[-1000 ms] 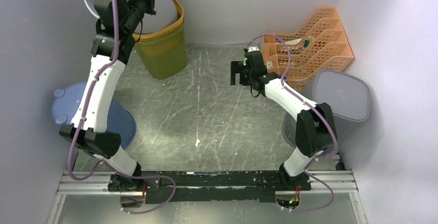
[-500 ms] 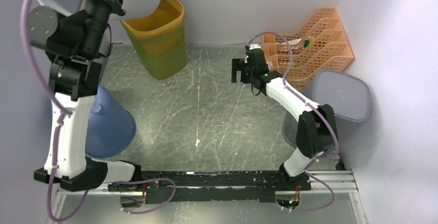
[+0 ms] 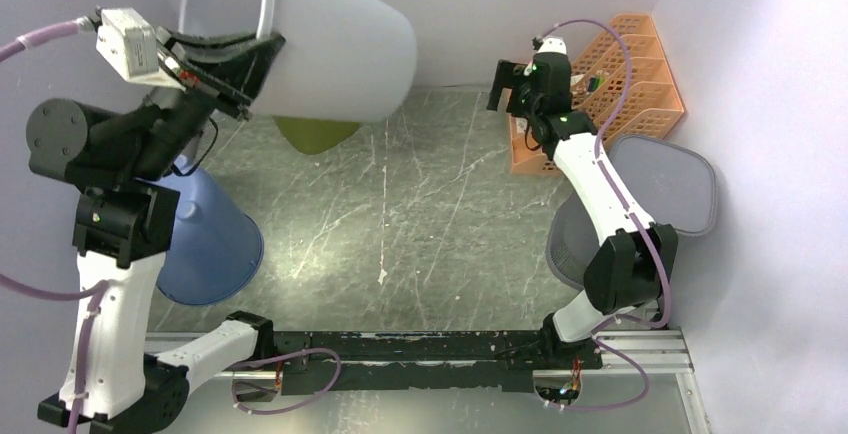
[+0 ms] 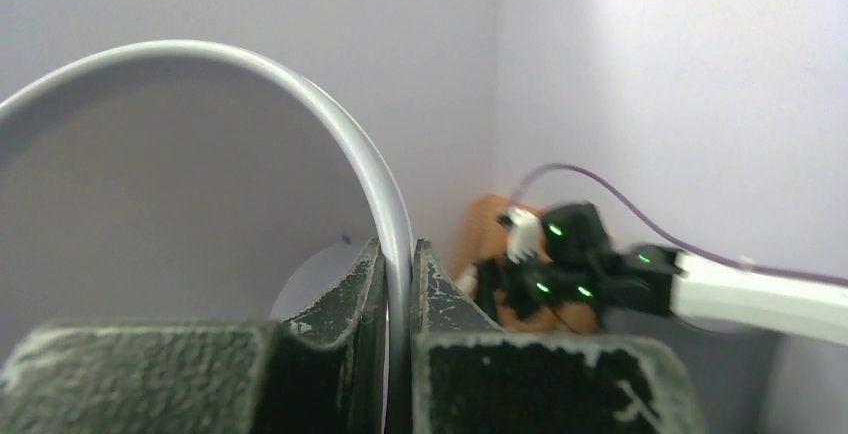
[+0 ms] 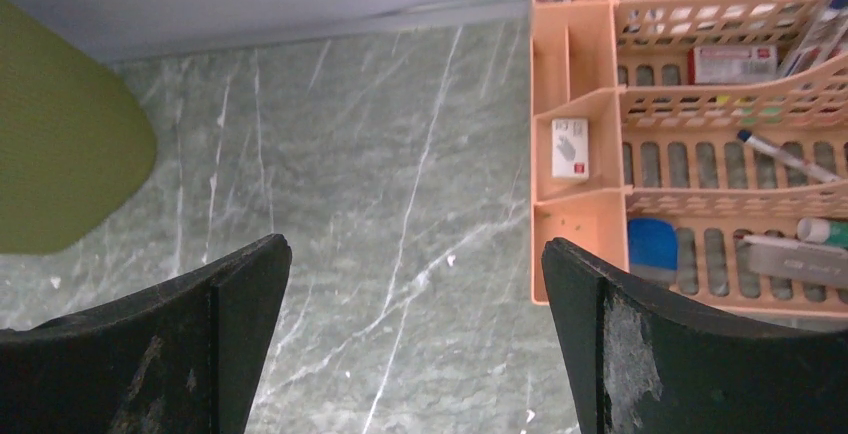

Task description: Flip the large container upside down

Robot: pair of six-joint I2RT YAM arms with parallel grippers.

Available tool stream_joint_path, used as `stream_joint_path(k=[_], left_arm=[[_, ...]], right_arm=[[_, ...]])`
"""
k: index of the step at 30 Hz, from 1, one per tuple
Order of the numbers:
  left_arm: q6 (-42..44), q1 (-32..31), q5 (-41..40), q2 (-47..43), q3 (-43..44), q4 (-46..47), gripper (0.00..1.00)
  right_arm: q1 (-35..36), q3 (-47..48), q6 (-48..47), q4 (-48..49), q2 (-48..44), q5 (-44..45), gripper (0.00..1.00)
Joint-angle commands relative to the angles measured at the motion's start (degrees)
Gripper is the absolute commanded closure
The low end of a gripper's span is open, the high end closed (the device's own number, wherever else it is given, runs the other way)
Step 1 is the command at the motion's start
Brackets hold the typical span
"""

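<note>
The large container, a pale white bin, hangs high over the back left of the floor. It is tipped onto its side with its mouth to the left and its base to the right. My left gripper is shut on its rim. The left wrist view shows the thin grey rim pinched between the two fingers of the left gripper, and the inside of the bin fills the left of that view. My right gripper is open and apart from it, near the orange rack; nothing sits between the jaws of the right gripper.
A yellow-green bin stands mostly hidden beneath the lifted container. A blue bucket sits upside down at the left. An orange desk rack with small items stands back right, with a grey lidded bin in front of it. Walls close in on three sides.
My left arm has swung up with the container, which now lies tipped on its side over the yellow-green bin. My right arm has moved back and right towards the orange rack.
</note>
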Motion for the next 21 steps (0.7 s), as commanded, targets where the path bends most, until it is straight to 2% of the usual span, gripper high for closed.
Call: stream_joint_path(k=[1, 9, 15, 21], left_arm=[[-12.2, -0.1, 9.5, -5.4, -7.2, 9.3, 0.93], [-23.3, -0.1, 16.7, -12.1, -23.3, 13.7, 0.93], [-38.3, -0.1, 20.6, -15.1, -40.8, 27.5, 0.94], [-44.4, -0.8, 21.0, -15.2, -52.5, 35.9, 0.93]], right_arm=[[-2.4, 4.0, -0.9, -1.3, -1.8, -1.4, 0.01], [-6.8, 10.2, -0.9, -2.2, -2.2, -3.6, 0.0], [-8.3, 12.0, -0.8, -2.6, -2.3, -4.9, 0.0], [-8.8, 12.3, -0.5, -1.9, -2.6, -6.1, 0.01]])
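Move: The left hand holds the rim of the large grey container high in the air; the clear mid-table floor it is being brought to lies about 60 cm below, 15 cm to its right and 2 cm ahead. From this hand, the yellow-green baskets stand about 28 cm ahead, 0 cm sideways, and the upturned blue container about 22 cm left, 2 cm back, both some 50 cm below. From the right hand, that clear floor is about 28 cm left, 22 cm back and 27 cm below. Keeping its pinch on the rim, the left hand brings the grey container down about 22 cm and some 6 cm to the right over the middle of the table, speeding up as it sinks, while the wrist rolls some 45 degrees counter-clockwise as seen from behind the hand and the fingers swing round to point mostly right. The right hand, empty and wide open, rises about 9 cm and goes some 5 cm right, away from the middle of the table, its fingers tipping up a little before it comes to a stop. ##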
